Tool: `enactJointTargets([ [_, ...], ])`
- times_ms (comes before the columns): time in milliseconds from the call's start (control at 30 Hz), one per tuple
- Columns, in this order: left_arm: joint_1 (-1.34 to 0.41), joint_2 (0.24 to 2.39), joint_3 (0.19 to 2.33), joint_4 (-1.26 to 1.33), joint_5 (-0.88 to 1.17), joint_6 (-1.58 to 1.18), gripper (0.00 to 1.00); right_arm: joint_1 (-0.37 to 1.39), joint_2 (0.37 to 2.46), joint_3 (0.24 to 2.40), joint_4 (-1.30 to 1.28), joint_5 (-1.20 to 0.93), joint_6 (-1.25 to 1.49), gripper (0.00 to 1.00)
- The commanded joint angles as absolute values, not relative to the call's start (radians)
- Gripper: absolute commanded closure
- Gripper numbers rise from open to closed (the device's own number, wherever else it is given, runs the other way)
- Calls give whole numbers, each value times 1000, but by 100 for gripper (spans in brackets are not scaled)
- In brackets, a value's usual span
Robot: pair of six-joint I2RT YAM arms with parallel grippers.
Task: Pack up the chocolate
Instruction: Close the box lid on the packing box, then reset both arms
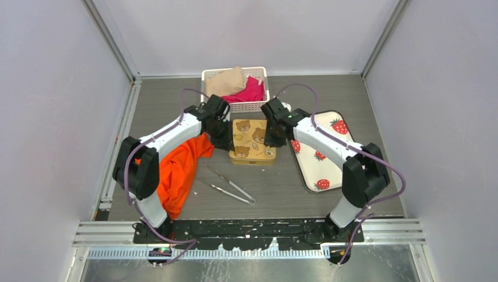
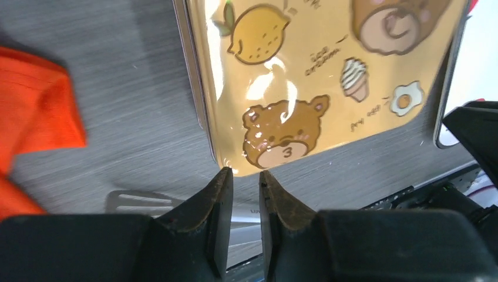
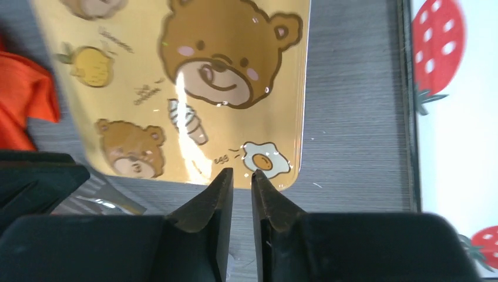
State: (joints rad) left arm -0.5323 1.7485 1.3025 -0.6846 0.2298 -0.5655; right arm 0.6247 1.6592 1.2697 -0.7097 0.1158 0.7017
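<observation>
No chocolate shows in any view. A gold square tin (image 1: 252, 141), its lid on and printed with bears, a lemon and a fried egg, lies at the table's middle. My left gripper (image 1: 225, 140) hangs at the tin's left edge. In the left wrist view its fingertips (image 2: 245, 171) stand a narrow gap apart over the lid's corner (image 2: 305, 70), with nothing between them. My right gripper (image 1: 273, 140) is at the tin's right edge. Its tips (image 3: 241, 171) are also slightly parted and empty, just off the lid (image 3: 194, 88) by the egg print.
A white strawberry-print tray (image 1: 335, 169) lies right of the tin. An orange cloth (image 1: 179, 170) is spread on the left. Metal tongs (image 1: 226, 185) lie in front of the tin. A white basket (image 1: 258, 107) with beige and pink cloths stands behind it.
</observation>
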Motion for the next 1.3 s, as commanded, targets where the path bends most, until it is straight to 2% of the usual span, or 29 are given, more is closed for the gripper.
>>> enactJointTargets([
  [0, -534, 1618, 1519, -807, 134, -485, 74, 624, 1489, 1466, -788, 232, 660, 72],
  [133, -532, 1519, 1670, -861, 105, -440, 70, 623, 1375, 1585, -807, 375, 619, 60],
  [233, -532, 1428, 1712, -865, 45, -434, 60, 624, 1277, 1593, -797, 518, 607, 44],
  [333, -532, 1338, 1701, -863, -80, -434, 51, 623, 1165, 1547, -766, 671, 604, 27],
  [400, -532, 1276, 1676, -870, -161, -424, 47, 623, 1088, 1491, -743, 773, 607, 21],
  [633, -532, 1111, 1589, -979, -404, -355, 45, 624, 832, 1309, -741, 1112, 690, 2],
  [867, -532, 981, 1496, -1054, -398, -455, 41, 623, 710, 1247, -765, 1238, 729, 0],
  [1267, -532, 903, 1468, -1096, -435, -503, 41, 623, 751, 1270, -770, 1197, 737, 0],
])
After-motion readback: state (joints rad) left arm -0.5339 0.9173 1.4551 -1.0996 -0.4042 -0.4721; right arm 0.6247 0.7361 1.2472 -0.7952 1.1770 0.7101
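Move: The closed packing box sits between the two hands, its middle about 7 cm to the right of the left hand and 4 cm farther out, and some 6 cm to the left of the right hand and 3 cm farther out, 4 cm lower than either. The tongs lie about 12 cm straight back from the left hand, the orange cloth some 19 cm left and 9 cm back of it. The strawberry tray is about 19 cm to the right of the right hand, practically level with it. The box lid is released at its two near corners: both hands' fingertips lift off and shoot up about 30 cm, then swing outward and draw back. The left ends some 18 cm farther left, the right about 25 cm farther right, over the tray's side. Both tip their fingers outward from the table by roughly 50 degrees as they open, the left partway, the right fully, the right also turning clockwise. ##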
